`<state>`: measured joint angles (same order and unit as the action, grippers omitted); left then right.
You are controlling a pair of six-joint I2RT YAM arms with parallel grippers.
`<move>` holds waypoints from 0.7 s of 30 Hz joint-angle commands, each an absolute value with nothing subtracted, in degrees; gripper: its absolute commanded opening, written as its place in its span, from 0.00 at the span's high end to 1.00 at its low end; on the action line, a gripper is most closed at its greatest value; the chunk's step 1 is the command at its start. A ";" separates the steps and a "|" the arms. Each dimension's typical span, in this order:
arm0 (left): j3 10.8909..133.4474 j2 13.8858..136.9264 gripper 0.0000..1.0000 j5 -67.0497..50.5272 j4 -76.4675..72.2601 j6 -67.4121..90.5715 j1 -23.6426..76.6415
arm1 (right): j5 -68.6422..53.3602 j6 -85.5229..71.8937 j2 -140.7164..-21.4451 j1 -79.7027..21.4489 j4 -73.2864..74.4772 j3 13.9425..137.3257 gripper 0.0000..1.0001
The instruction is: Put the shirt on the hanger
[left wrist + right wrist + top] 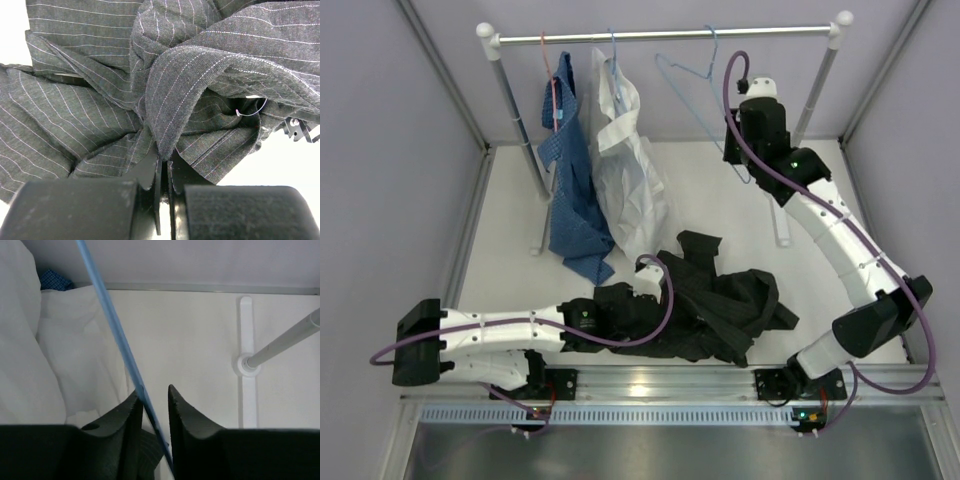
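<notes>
The black pinstriped shirt (pixel 720 300) lies crumpled on the table near the front edge. My left gripper (pixel 165 161) is shut on a fold of the shirt (pixel 170 100), with the cloth pinched between its tips. The light-blue wire hanger (pixel 661 60) hangs bare from the rail at the back. My right gripper (pixel 154 395) is up at its lower side. The hanger wire (pixel 110 315) runs slantwise between the jaws and touches the left finger (pixel 131 407). A gap wider than the wire still shows between the jaws.
A metal rail (pixel 620 37) on two posts spans the back. A blue patterned shirt (pixel 570 190) and a white shirt (pixel 625 170) hang from it on their own hangers, left of the bare one. The rack's right post and foot (pixel 245 365) stand just behind my right gripper.
</notes>
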<state>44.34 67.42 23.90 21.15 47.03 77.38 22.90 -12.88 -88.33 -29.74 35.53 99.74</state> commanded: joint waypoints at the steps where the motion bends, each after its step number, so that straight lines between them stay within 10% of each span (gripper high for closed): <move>1: 44.03 67.32 1.00 23.47 18.63 47.64 77.52 | 15.30 -9.06 -86.57 -28.48 31.64 98.44 0.79; 10: 43.95 68.03 1.00 23.12 18.63 47.72 77.52 | 12.48 -6.51 -85.52 -27.51 31.47 97.73 1.00; 21: 44.38 66.97 1.00 24.43 18.63 48.60 77.52 | 12.66 -5.27 -82.18 -27.25 29.01 99.14 1.00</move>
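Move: The near lower stretch of the blue hanger's wire already lies between the right hand's half-closed fingers, within a centimetre of the hand point. The rod carrying the hook is about 12 cm farther out and 14 cm higher. The white shirt hangs some 19 cm to the left and 8 cm farther out; the black shirt lies roughly 27 cm back, 4 cm left and 33 cm below. From the left hand, that wire is about 30 cm ahead, 10 cm right and 23 cm up. The right fingers shut fully and pinch the blue hanger's wire near its near end. Meanwhile the hand shifts only about 1 cm left, dips slightly and comes back up, easing back towards its base at the end, while its wrist turns some 10 degrees counter-clockwise. The left hand stays still and keeps its pinch on a fold of the black shirt. ##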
